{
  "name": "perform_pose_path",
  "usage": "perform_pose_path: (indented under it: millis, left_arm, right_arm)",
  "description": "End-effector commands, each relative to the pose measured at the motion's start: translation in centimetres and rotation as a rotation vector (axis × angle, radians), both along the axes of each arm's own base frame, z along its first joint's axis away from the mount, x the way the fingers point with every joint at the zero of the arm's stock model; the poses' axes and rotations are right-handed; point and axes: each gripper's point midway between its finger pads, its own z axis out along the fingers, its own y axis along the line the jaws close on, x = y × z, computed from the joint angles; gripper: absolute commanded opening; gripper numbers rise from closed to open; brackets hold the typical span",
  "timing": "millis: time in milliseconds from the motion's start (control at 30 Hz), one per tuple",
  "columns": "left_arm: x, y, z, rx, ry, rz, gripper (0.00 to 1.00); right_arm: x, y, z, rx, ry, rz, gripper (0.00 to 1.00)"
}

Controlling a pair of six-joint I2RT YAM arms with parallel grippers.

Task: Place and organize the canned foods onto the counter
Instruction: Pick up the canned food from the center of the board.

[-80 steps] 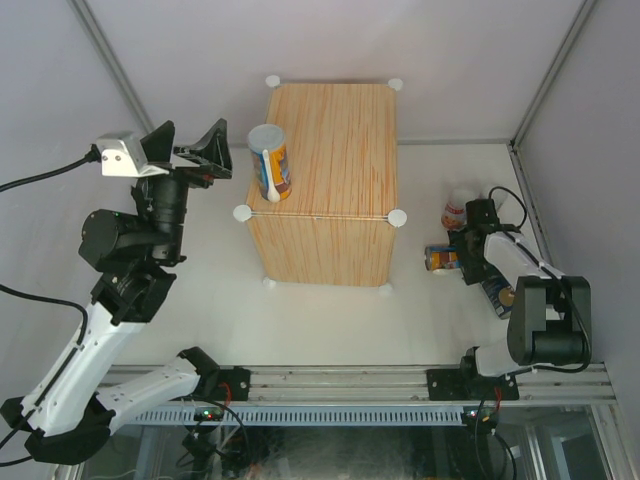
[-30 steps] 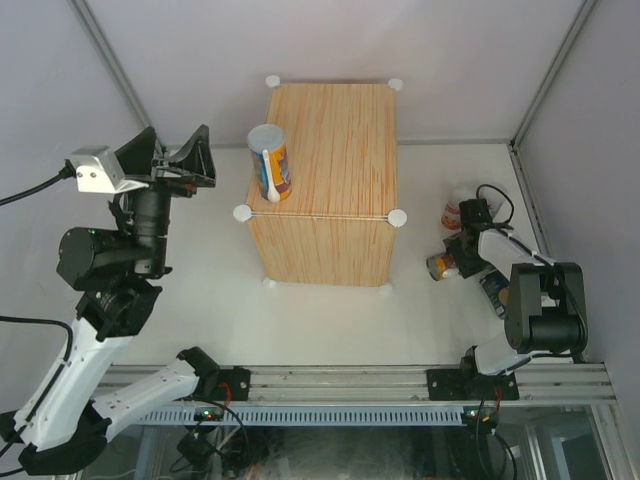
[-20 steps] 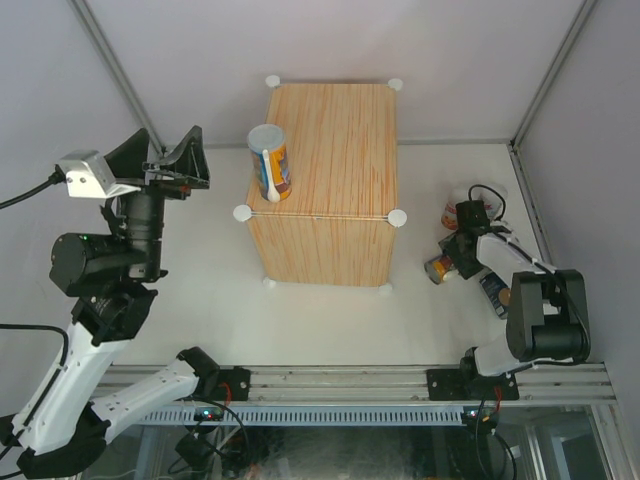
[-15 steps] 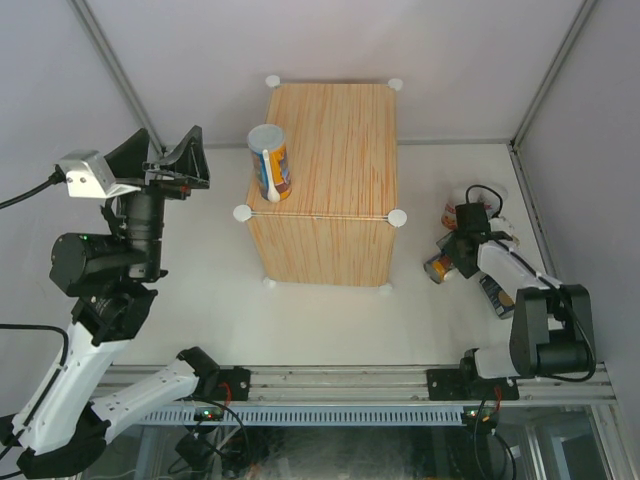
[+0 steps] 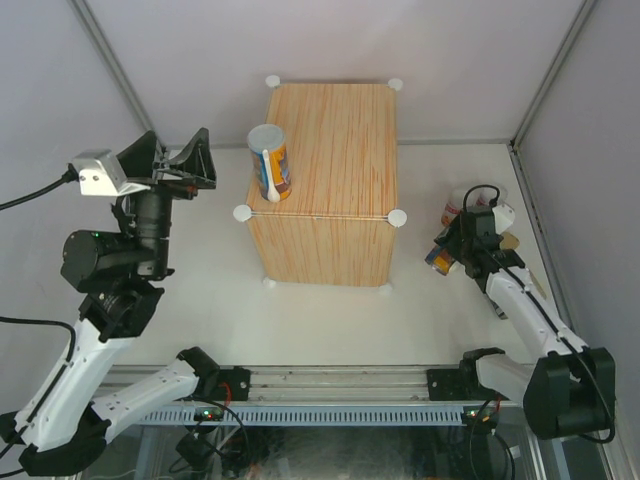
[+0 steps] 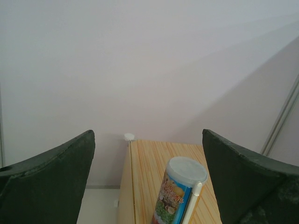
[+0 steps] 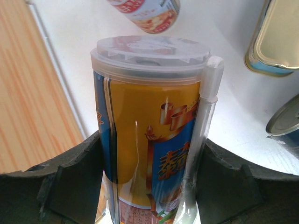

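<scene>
The counter (image 5: 335, 170) is a light wood-grain box with white corner knobs at mid-table. One tall blue-orange can (image 5: 270, 162) with a white spoon stands upright at the counter's left edge, and the left wrist view shows it (image 6: 180, 193) on the wood (image 6: 140, 168). My left gripper (image 5: 185, 165) hangs open to the left of the counter, with nothing between its fingers (image 6: 46, 182). My right gripper (image 5: 452, 248) is shut on a second tall blue-orange can (image 7: 149, 116), right of the counter; its pads (image 7: 79, 172) press on both sides of that can.
A white-red can (image 5: 455, 210) lies beyond the held can, also visible in the right wrist view (image 7: 147, 11). A flat gold tin (image 7: 275, 37) and a dark can (image 7: 287, 126) lie on the white table to its right. The counter's wood side (image 7: 28, 93) is close on the left.
My right arm has swung its elbow toward the near edge, and its gripper has shifted slightly with the tall can in its jaws. My left gripper moved a little to the left, still open.
</scene>
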Motion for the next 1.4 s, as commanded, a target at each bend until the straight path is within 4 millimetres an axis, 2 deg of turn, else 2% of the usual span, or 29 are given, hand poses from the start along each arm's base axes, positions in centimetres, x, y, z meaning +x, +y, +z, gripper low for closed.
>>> perform_pose_path:
  millis: [0,167,233,433,833,1067,1133,1367]
  left_arm:
    - [0.5,-0.2,-0.2,-0.016,-0.006,0.01,1.0]
    - [0.9,-0.7,0.1,-0.048,-0.008,-0.008,1.0]
    - [1.1,-1.0,0.4,-0.053,-0.005,-0.018,1.0]
    - [1.1,-1.5,1.2,-0.086,-0.001,-0.053,1.0]
    - [0.7,-0.8,0.2,-0.089,0.021,-0.037,1.0]
    - [0.7,-0.7,0.2,-0.072,0.014,-0.027,1.0]
    - [0.8,-0.7,0.3,-0.068,0.014,-0.028,1.0]
    - [1.1,-0.7,0.3,-0.05,0.012,-0.018,1.0]
  right_arm:
    - [2.2,0.5,6.3,-0.04,-0.239,0.046,0.0]
    - [1.3,0.6,8.8,-0.047,-0.296,0.062,0.0]
    - [1.0,0.6,10.3,-0.056,-0.333,0.07,0.0]
    - [0.4,1.1,15.5,-0.086,-0.44,0.098,0.0]
    - [0.0,2.7,26.4,-0.212,-0.643,0.157,0.0]
    - [-0.3,3.2,31.0,-0.317,-0.729,0.187,0.0]
    - [-0.4,3.3,33.0,-0.339,-0.765,0.188,0.0]
    - [-0.2,5.8,37.5,-0.413,-0.867,0.255,0.0]
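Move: The right hand already holds the orange canned food off the table. The wooden box's top, the likely place for it, is centred some 29 cm to its left, 12 cm ahead and 15 cm higher. The nearer white can stands about 13 cm ahead and 4 cm right of this hand, the gold tin roughly 15 cm right and 4 cm ahead, both some 7 cm lower. From the left hand, the box top lies about 17 cm ahead, 23 cm right and 29 cm below. The right hand keeps its grip on the orange can and carries it almost straight up, about 27 cm, away from the white cans and the gold tin, drawing in a little first and drifting some 5 cm left towards the box by the end. As it climbs, the wrist swings the fingers up by over 35 degrees to nearly level and rolls its left side down, while the empty, wide-open left hand eases about 4 cm forward, right and down, then halfway back. ##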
